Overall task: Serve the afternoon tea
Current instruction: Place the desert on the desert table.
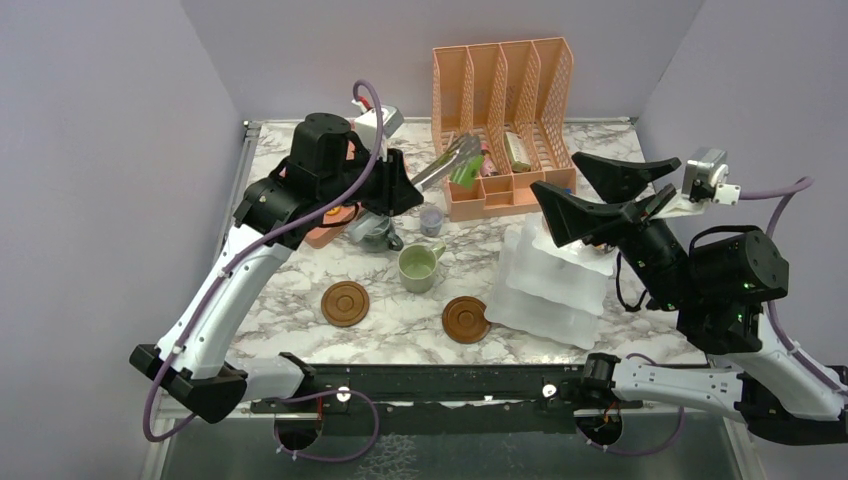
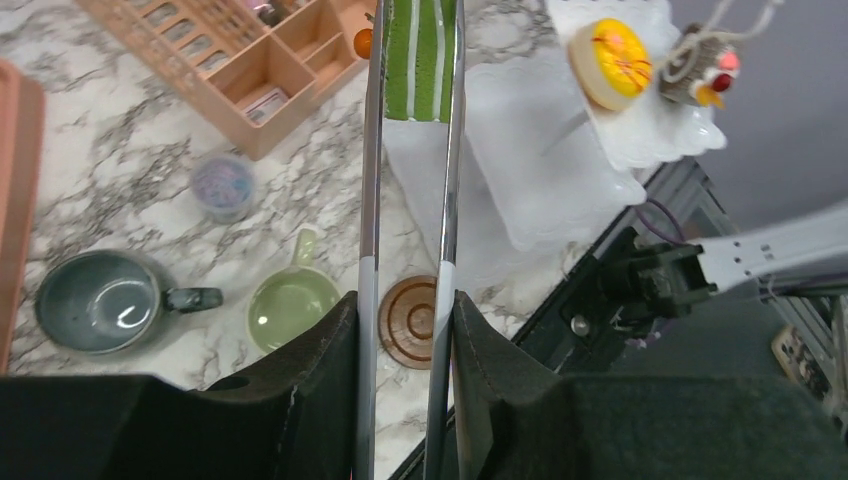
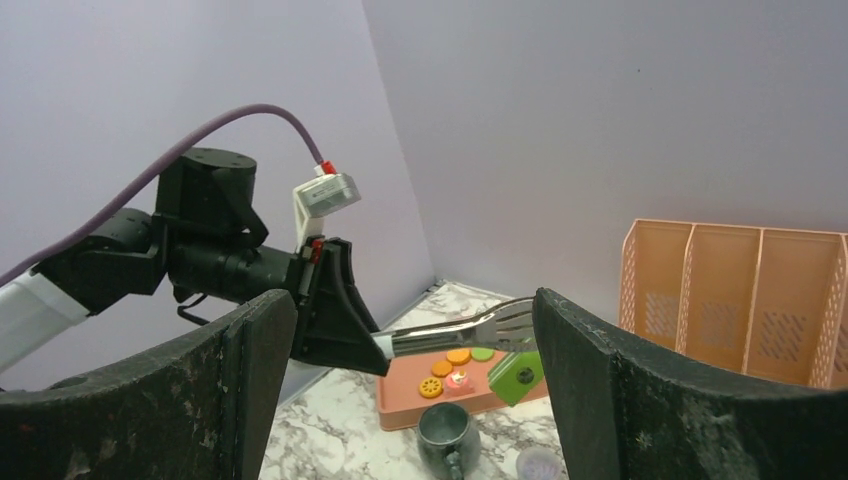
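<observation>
My left gripper [image 1: 400,188] [image 2: 405,312] is shut on metal tongs [image 1: 445,160] [image 2: 370,200]. The tongs pinch a green striped toy cake [image 1: 466,170] [image 2: 420,60] [image 3: 515,375] above the table. Below stand a grey-blue mug [image 1: 375,230] [image 2: 100,300] [image 3: 447,425] and a pale green mug [image 1: 418,267] [image 2: 293,308]. Two brown coasters [image 1: 345,303] [image 1: 465,319] lie bare near the front. A white tiered stand [image 1: 550,285] [image 2: 560,170] carries a yellow donut [image 2: 610,62] and a small cake [image 2: 700,70]. My right gripper [image 1: 553,171] [image 3: 412,300] hangs open above the stand, holding nothing.
A pink tray [image 1: 322,238] [image 3: 420,412] at the left holds toy cookies [image 3: 458,357]. A peach file organizer [image 1: 505,120] [image 2: 230,80] stands at the back. A tiny lilac cup [image 1: 431,218] [image 2: 222,187] sits beside the mugs.
</observation>
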Robot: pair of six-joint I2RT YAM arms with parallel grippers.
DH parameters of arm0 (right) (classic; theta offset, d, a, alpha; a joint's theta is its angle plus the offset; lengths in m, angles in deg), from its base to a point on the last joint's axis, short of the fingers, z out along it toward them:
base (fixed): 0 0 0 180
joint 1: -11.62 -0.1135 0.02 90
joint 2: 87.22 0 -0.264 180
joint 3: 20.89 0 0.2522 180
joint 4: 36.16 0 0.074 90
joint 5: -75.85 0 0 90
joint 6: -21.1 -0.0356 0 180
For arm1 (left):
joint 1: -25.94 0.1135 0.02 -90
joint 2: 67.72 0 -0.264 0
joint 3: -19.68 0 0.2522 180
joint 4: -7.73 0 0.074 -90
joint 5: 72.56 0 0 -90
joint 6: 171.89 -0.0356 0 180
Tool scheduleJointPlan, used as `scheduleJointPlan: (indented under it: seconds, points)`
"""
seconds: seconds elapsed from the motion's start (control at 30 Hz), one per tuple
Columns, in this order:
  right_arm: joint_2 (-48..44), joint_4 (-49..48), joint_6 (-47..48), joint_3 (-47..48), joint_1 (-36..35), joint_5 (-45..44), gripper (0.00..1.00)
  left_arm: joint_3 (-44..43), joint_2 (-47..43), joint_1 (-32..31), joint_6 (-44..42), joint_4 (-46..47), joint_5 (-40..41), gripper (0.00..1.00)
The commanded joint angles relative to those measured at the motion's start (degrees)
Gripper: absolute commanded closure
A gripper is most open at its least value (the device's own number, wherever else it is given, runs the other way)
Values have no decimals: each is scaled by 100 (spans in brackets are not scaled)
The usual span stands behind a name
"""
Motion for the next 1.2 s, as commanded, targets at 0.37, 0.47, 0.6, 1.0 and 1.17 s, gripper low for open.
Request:
scheduleJointPlan:
  seconds: [0.37,0.47,0.6,1.0,1.17]
  points:
    - [-90,59,204,279,6,-208,7,-98,-31,-930,-547,999,-1191,73]
    - [-120,20,248,252,6,-246,6,-98,91,-1146,-679,1090,-1252,73]
    - [-133,-26,286,237,6,-242,7,-113,201,-1550,-846,1168,-1192,73]
    - [-230,-27,313,191,6,-289,7,-122,337,-2062,-1283,1221,-1062,73]
    - [-281,-72,318,139,6,-317,7,-182,510,-2107,-1472,1222,-1077,73]
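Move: The left hand holds the tongs with the green cake in their tips, some 13 cm beyond it to the front right. The dessert table's top tray lies about 30 cm to its right, roughly 1 cm ahead and 20 cm lower. The yellow donut there is some 25 cm right and 5 cm ahead, the organizer's front bins about 20 cm right and 20 cm ahead, and the green mug 4 cm ahead, 1 cm left, far below. From the right hand the tray is some 12 cm right, 10 cm ahead and 37 cm lower. Keeping its squeeze on the tongs and the green cake pinched in their tips, the left hand swings right and back towards the dessert table, about 11 cm right and 10 cm back at nearly the same height, while turning some 35 degrees clockwise so that the tongs come round from the front right to point almost straight right. The open, empty right hand edges about 2 cm to the right and slightly up, still hanging high by the dessert table. ##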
